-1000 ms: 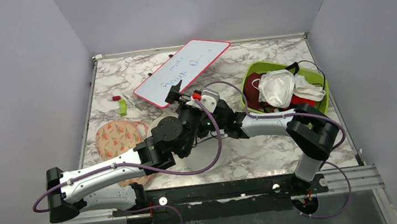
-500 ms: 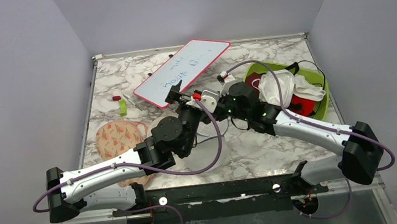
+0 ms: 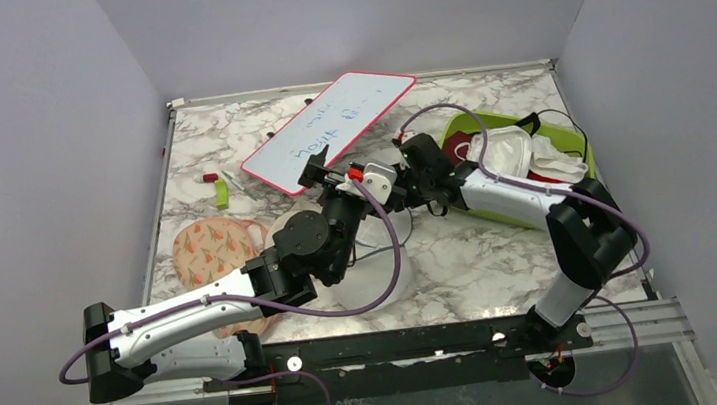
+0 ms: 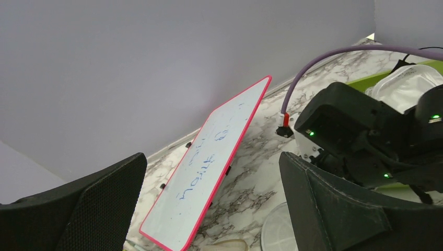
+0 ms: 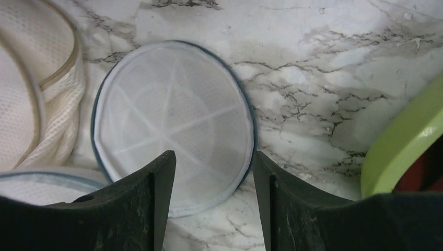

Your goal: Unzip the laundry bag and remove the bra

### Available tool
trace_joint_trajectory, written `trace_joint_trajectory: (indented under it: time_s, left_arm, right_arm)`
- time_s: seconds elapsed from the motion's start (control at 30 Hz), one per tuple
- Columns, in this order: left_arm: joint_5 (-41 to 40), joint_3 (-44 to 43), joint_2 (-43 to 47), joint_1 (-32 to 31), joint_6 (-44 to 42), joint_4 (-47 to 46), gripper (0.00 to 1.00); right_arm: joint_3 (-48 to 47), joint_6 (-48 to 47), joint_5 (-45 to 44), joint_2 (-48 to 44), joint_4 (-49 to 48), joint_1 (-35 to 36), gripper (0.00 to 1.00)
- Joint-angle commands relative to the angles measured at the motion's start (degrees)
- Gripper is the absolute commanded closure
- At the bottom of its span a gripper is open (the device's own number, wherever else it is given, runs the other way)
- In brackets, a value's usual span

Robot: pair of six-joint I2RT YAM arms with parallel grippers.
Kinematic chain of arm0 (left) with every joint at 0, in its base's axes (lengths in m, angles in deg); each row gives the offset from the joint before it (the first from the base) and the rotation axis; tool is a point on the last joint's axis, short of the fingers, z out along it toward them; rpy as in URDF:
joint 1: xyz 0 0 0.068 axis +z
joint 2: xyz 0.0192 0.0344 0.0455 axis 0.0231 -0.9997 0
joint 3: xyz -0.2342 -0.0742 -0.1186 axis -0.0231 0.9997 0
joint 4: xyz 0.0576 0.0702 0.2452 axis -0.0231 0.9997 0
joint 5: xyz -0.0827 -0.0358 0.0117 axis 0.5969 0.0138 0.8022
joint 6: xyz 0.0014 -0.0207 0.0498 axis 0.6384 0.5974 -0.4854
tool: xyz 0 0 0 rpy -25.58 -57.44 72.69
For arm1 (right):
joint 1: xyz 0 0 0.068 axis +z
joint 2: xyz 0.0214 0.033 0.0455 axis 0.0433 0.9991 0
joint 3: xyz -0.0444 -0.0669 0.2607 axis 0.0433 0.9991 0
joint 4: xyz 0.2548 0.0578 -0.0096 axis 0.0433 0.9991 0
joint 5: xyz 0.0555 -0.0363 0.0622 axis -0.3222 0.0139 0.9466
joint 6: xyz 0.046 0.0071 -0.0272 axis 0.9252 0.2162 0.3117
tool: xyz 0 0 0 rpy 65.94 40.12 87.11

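The laundry bag's round white mesh face (image 5: 172,125) with its blue-grey zip rim lies flat on the marble, and another rimmed part (image 5: 42,180) shows at the lower left. In the top view its translucent body (image 3: 370,274) lies under the arms. My right gripper (image 5: 213,157) is open and empty, just above the round face, beside the green bin (image 5: 402,146). It sits at the centre in the top view (image 3: 409,169). My left gripper (image 4: 211,162) is open and empty, raised and facing the whiteboard (image 4: 219,162). A dark maroon sliver (image 3: 457,141) in the bin may be the bra.
The green bin (image 3: 586,201) at the right holds white and red garments. A beige mesh pouch (image 5: 31,104) lies beside the bag. A peach floral pouch (image 3: 210,246) lies at the left. A green marker (image 3: 221,193) lies near the red-framed whiteboard (image 3: 327,130). Both arms cross at the centre.
My right arm has swung: its gripper left the front centre, went toward the bin, and now hangs farther back over the bag's round face. The left arm has not moved.
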Motion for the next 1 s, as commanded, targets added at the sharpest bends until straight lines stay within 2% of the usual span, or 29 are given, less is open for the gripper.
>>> trace_joint_trajectory:
  time_s: [0.0,0.47,0.87,0.97]
  left_arm:
    - [0.57,-0.55,0.00,0.17,0.05,-0.61,0.06]
    - [0.65,-0.56,0.46,0.17,-0.22,-0.68,0.02]
    - [0.90,-0.56,0.46,0.13,-0.02,-0.64,0.02]
    - [0.90,-0.54,0.39,0.17,-0.02,-0.59,0.02]
  right_arm:
    - [-5.52,-2.70,-4.86,5.28,3.94,-0.18,0.46]
    - [-8.84,-4.43,-3.26,14.88,3.16,-1.45,0.47]
    - [-5.34,-6.10,-6.38,16.14,2.45,-1.45,0.65]
    - [-4.77,-6.03,-6.82,16.51,2.19,-1.45,0.74]
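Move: Just below the right hand lies the near spot of the laundry bag's zippered lid rim: about 2 cm ahead, 1 cm to its right and 7 cm down. The bag's body sits some 14 cm back and 7 cm left, the beige bag roughly 18 cm left and 3 cm back, the green basket about 31 cm right and 8 cm ahead. From the idle left hand, that rim is about 10 cm ahead, 15 cm right and 37 cm below. Sinking about 6 cm onto the right-hand edge of the laundry bag's lid, the right hand also reaches some 2.5 cm forward early in the descent and rolls roughly 10 degrees, left side dipping. Once low, it nearly stops and brings its fingers in from about half open to a third, one tip on the lid's inner side of the zippered rim, the other outside. ##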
